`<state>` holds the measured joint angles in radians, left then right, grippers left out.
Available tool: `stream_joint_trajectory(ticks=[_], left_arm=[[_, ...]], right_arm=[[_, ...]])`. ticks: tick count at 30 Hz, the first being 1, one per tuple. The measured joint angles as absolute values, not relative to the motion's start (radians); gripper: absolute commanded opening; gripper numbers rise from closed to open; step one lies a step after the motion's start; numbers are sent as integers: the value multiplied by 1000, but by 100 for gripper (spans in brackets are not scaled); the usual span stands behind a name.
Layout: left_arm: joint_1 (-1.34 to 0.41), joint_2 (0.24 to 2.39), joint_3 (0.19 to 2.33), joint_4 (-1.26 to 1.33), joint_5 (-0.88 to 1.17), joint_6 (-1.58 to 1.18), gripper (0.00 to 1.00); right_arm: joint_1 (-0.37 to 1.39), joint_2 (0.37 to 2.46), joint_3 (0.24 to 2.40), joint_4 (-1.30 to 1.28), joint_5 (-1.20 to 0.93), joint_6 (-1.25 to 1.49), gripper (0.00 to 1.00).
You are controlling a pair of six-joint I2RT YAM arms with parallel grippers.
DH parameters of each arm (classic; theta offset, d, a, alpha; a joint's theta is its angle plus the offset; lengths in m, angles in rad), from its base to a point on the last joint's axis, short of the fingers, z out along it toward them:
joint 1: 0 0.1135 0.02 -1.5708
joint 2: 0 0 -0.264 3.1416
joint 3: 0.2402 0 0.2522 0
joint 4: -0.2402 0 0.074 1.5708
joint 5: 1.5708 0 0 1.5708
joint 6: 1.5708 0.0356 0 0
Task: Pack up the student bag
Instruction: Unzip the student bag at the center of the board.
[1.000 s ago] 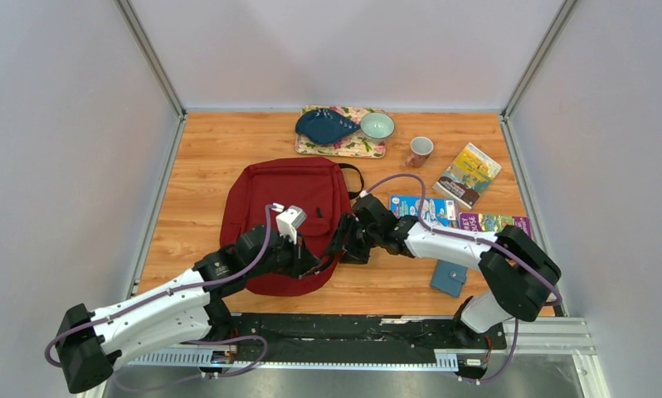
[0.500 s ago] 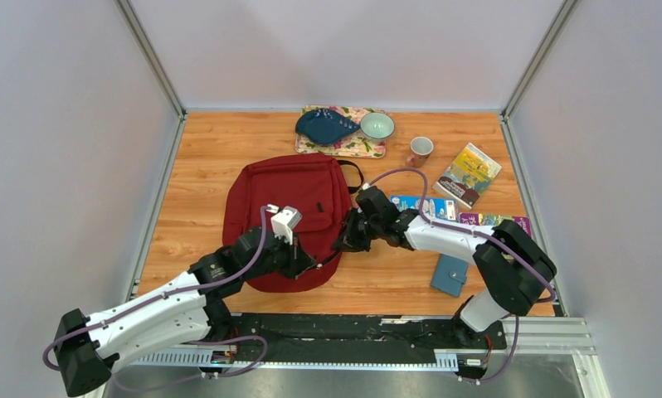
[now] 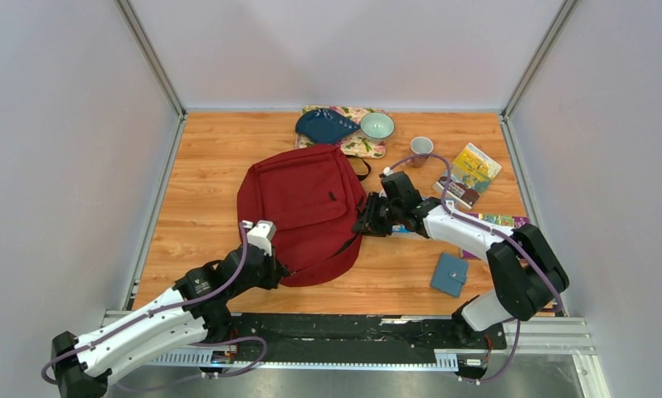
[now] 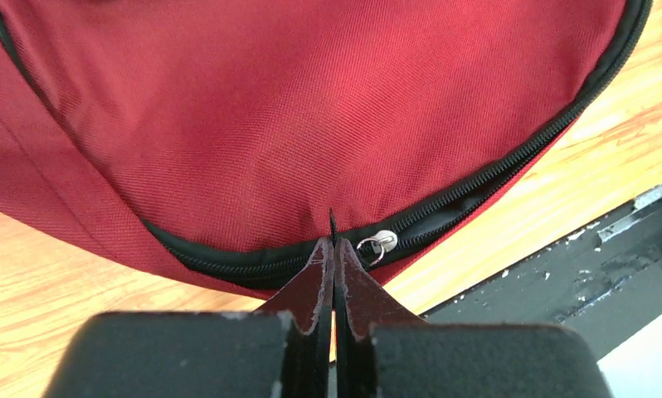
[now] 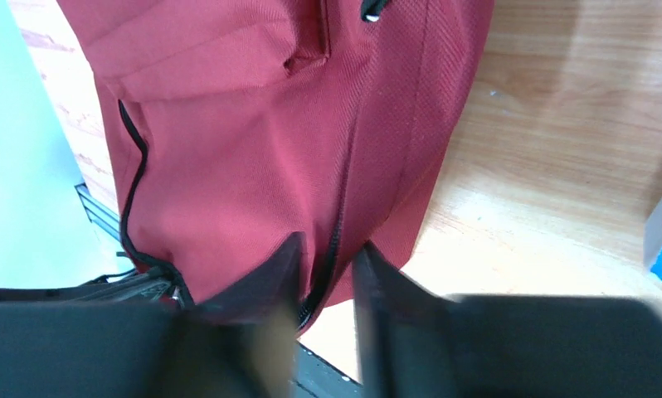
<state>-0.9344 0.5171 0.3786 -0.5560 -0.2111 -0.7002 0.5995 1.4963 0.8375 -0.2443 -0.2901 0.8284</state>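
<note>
The student bag (image 3: 307,207), dark red with black zippers, lies flat on the wooden table and fills the left wrist view (image 4: 311,108) and the right wrist view (image 5: 261,141). My left gripper (image 3: 281,269) sits at the bag's near edge. Its jaws (image 4: 333,245) are shut on a thin black pull tab beside the silver zipper slider (image 4: 382,243). My right gripper (image 3: 367,221) is at the bag's right side. Its fingers (image 5: 328,257) stand narrowly apart, astride a fold of red fabric with the zipper line in it.
A floral tray (image 3: 348,148) at the back holds a blue dish (image 3: 323,126) and a green bowl (image 3: 377,125). A cup (image 3: 420,148), picture books (image 3: 470,172) (image 3: 498,221) and a blue wallet (image 3: 450,274) lie to the right. The black base rail (image 4: 560,274) runs just beyond the bag's near edge.
The bag has slid and turned toward the back right. The right gripper moved back and right along with its edge. The left arm drew back toward the near left.
</note>
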Motion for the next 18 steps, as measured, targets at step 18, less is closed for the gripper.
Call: stream_joint_trajectory(ticks=[18], left_arm=[[-934,668,239,-175,-15,-722,0]], right_arm=[[930,788,606,-273,144,906,95]])
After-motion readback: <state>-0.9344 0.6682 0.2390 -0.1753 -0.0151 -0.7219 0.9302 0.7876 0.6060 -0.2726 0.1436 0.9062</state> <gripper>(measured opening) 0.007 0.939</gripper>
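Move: The zip slider with its ring sits right by the shut left fingertips, about 2 cm to their right, 1 cm ahead and 2 cm below; the student bag's middle is some 16 cm ahead of that hand and 5 cm right. From the right hand, which is at the zip edge on the bag's right side, the slider lies about 19 cm left and 13 cm back. The bag handle is 16 cm ahead of the right hand, straight on, and the blue book 18 cm right and 3 cm ahead. The zip edge on the bag's right side comes free as the right fingers, already parting, spread wide; that hand lingers briefly, then pulls quickly up about 11 cm and back 7 cm over the bag's lower right corner, its fingers tipping up some 25 degrees. The slider's pull stays in the shut left fingers, which dip about 3.5 cm, then swing right along the bag's near edge, about 5 cm in all, rising slightly at the end. ##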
